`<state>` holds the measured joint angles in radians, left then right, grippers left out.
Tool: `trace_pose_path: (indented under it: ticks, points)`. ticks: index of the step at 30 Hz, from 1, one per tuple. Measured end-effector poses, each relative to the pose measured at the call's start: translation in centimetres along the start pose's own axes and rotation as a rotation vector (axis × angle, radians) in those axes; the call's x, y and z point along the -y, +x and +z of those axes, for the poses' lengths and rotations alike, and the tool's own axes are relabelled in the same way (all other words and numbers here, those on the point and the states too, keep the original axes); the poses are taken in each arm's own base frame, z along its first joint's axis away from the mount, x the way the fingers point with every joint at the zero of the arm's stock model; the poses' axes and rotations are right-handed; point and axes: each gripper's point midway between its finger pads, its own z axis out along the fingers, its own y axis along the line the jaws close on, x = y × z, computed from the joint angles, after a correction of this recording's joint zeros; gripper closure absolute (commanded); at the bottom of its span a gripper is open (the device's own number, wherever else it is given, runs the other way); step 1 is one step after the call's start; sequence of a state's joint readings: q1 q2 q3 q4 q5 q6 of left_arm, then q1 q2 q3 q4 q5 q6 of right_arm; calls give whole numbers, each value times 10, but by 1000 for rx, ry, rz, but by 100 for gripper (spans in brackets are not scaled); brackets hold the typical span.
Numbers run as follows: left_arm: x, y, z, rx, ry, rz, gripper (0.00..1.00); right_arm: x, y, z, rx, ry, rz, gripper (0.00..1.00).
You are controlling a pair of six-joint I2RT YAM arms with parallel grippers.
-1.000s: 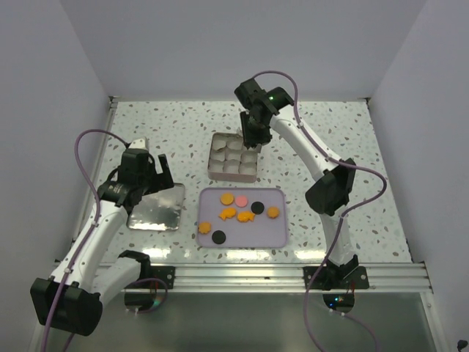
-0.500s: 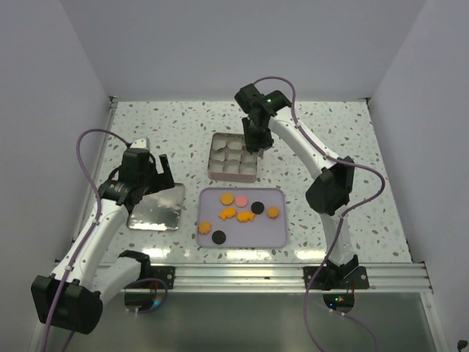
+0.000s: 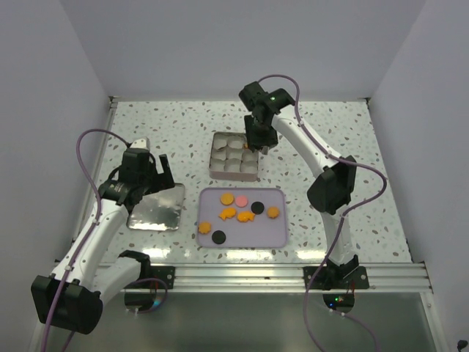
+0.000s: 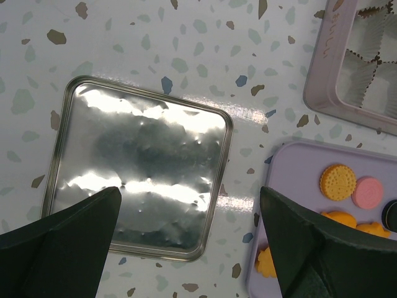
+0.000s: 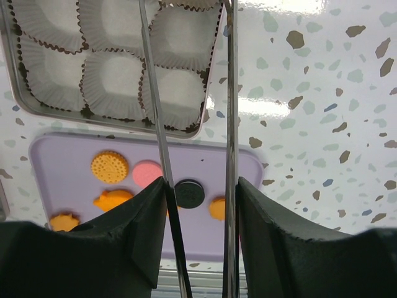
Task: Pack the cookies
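Several cookies lie on the lavender tray [image 3: 272, 233]: orange rounds [image 3: 227, 199], orange fish shapes [image 3: 227, 213], one pink round [image 3: 240, 200] and two black rounds [image 3: 257, 207]. The square tin [image 3: 213, 158] with white paper cups stands behind the tray. My right gripper [image 3: 259, 139] hangs over the tin's right rear corner, part open around thin metal tongs [image 5: 231, 93]. Their tips run out of the right wrist view, where a black cookie [image 5: 189, 193] shows between the fingers. My left gripper [image 3: 152, 170] is open and empty over the metal lid [image 3: 157, 210].
The shiny square lid [image 4: 136, 155] lies flat left of the tray [image 4: 291, 186], with the tin [image 4: 322, 93] at upper right. The left gripper [image 4: 190, 192] hangs over the lid. White walls close three sides; a metal rail runs along the near edge.
My right gripper with the tongs has shifted slightly to the right over the tin. The left arm and the cookies on the tray have not moved.
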<state>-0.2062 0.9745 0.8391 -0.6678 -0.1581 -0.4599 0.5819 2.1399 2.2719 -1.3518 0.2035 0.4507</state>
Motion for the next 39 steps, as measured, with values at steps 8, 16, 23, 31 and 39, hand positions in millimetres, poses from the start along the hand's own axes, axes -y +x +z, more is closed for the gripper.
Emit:
trace_pose_path:
  ticks: [8,16,23,31,39]
  points:
    - [0,0,0,-1,1,0,0,-1,-5,-12,30,-17,10,52]
    - [0,0,0,-1,1,0,0,-8,6,-74,124,-98,-9,50]
    - [0,1,0,-2,2,0,0,-67,73,-113,115,-213,-169,49]
    - [0,0,0,1,4,0,0,-93,163,-94,-71,-191,-295,49]
    - [1,-2,-5,17,14,-3,0,-98,192,-87,-112,-161,-321,49]
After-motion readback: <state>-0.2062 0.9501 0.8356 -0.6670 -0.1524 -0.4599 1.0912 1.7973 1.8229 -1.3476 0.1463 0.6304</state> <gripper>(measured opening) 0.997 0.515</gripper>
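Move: The round orange cookie on the lilac tray is about 15 cm back from my right hand, 11 cm to its left and 17 cm below. The pink cookie sits about 5 cm to the right of that cookie, the left-hand fish cookie about 5 cm nearer my base. The cookie box is centred 9 cm to my right hand's left and 1 cm ahead. From my left hand the round cookie lies roughly 24 cm right, 3 cm back. Keeping my half-open grip on the tongs, I lift their tips out of the box with my right hand, clear of the cookie already set there, rising about 8 cm. I swing some 22 cm back and 8 cm left to the tray, then sink to nearly the starting height, turning the wrist about 20 degrees counter-clockwise, so the open tips come low over the round and fish cookies. ##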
